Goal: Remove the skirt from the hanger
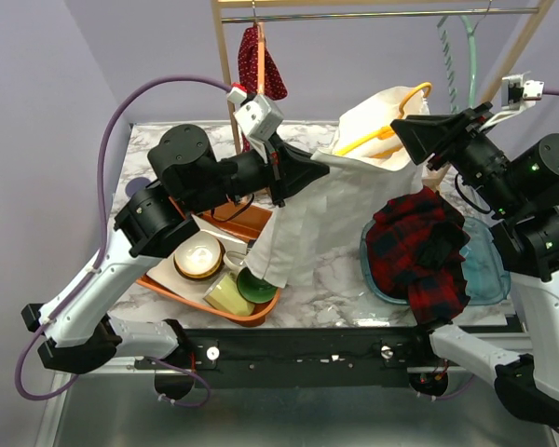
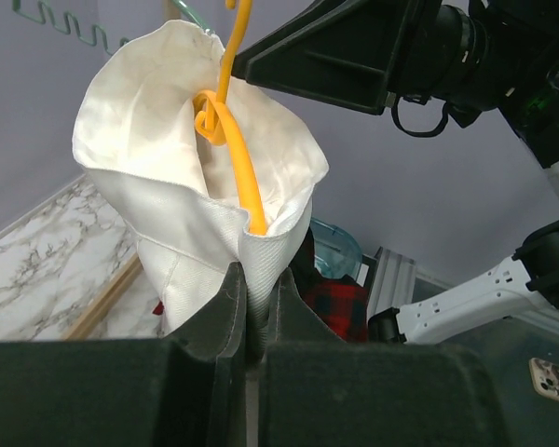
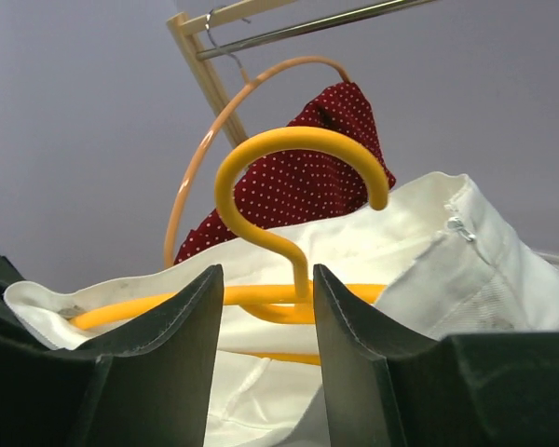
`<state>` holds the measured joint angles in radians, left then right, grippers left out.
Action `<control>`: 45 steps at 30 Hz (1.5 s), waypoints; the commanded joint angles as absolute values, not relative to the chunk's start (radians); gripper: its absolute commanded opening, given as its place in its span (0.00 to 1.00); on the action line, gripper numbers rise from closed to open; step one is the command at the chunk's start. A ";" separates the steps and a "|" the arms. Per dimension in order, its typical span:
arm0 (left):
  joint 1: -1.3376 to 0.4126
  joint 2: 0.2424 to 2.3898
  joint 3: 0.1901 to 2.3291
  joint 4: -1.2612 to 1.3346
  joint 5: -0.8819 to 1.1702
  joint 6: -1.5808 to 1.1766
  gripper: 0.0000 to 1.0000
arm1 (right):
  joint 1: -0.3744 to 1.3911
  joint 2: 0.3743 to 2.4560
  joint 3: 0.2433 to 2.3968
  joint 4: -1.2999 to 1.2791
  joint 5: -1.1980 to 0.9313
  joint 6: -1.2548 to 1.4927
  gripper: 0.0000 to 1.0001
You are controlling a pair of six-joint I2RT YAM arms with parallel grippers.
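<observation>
A white skirt (image 1: 335, 214) hangs on a yellow hanger (image 1: 377, 138), held up above the table between my two arms. My left gripper (image 1: 321, 166) is shut on the skirt's waistband edge; the left wrist view shows the cloth (image 2: 168, 140) pinched between the jaws (image 2: 252, 289), with the hanger's arm (image 2: 238, 158) running inside the waist. My right gripper (image 1: 399, 128) is open at the hanger. In the right wrist view the jaws (image 3: 265, 298) stand apart on either side of the hanger's neck (image 3: 289, 154), with the skirt (image 3: 429, 251) behind.
An orange tray (image 1: 158, 281) with bowls lies front left. A teal bin (image 1: 489, 270) holds a red plaid garment (image 1: 419, 242) under my right arm. A red dotted garment (image 1: 261, 60) and a teal hanger (image 1: 461, 47) hang on the rack rail (image 1: 382, 14).
</observation>
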<state>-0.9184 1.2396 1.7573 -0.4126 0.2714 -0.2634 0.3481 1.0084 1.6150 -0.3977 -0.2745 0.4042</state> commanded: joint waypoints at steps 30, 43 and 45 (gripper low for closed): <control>-0.923 1.184 1.712 -0.242 0.388 -0.348 0.19 | 0.377 1.003 1.589 -0.230 -0.170 0.422 0.01; -0.922 1.106 1.701 -0.445 0.345 -0.198 0.86 | 0.377 0.957 1.657 -0.244 -0.123 0.451 0.01; -0.922 1.106 1.697 -0.477 0.322 -0.189 0.88 | 0.377 0.957 1.674 -0.252 -0.111 0.456 0.01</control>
<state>-0.9184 1.0977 1.6985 -0.3489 0.3489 -0.2562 0.3721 0.9695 1.6165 -0.2920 -0.1642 0.4194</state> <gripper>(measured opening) 0.853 0.032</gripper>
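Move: The yellow hanger's hook stem stands about 3 cm ahead of the open right fingers, some 1 cm to their left and level. An empty green hanger hangs about 20 cm ahead of that hand and 15 cm to its right, at about its height; the plaid skirt lies 5 cm back, 12 cm right and roughly 40 cm below it. From the left hand, shut on the white skirt's waistband, the stem is about 6 cm ahead, 12 cm right and 5 cm up. Forward about 2 cm, the right hand eases in with the hook stem between its open fingers and pinches it just above the hanger's shoulders, then lifts about 4 cm while drawing back and slightly right. The left holds the waistband, shifting back a little, until the right has gripped; then it opens wide, lets go and pulls back, left and up a few centimetres. ##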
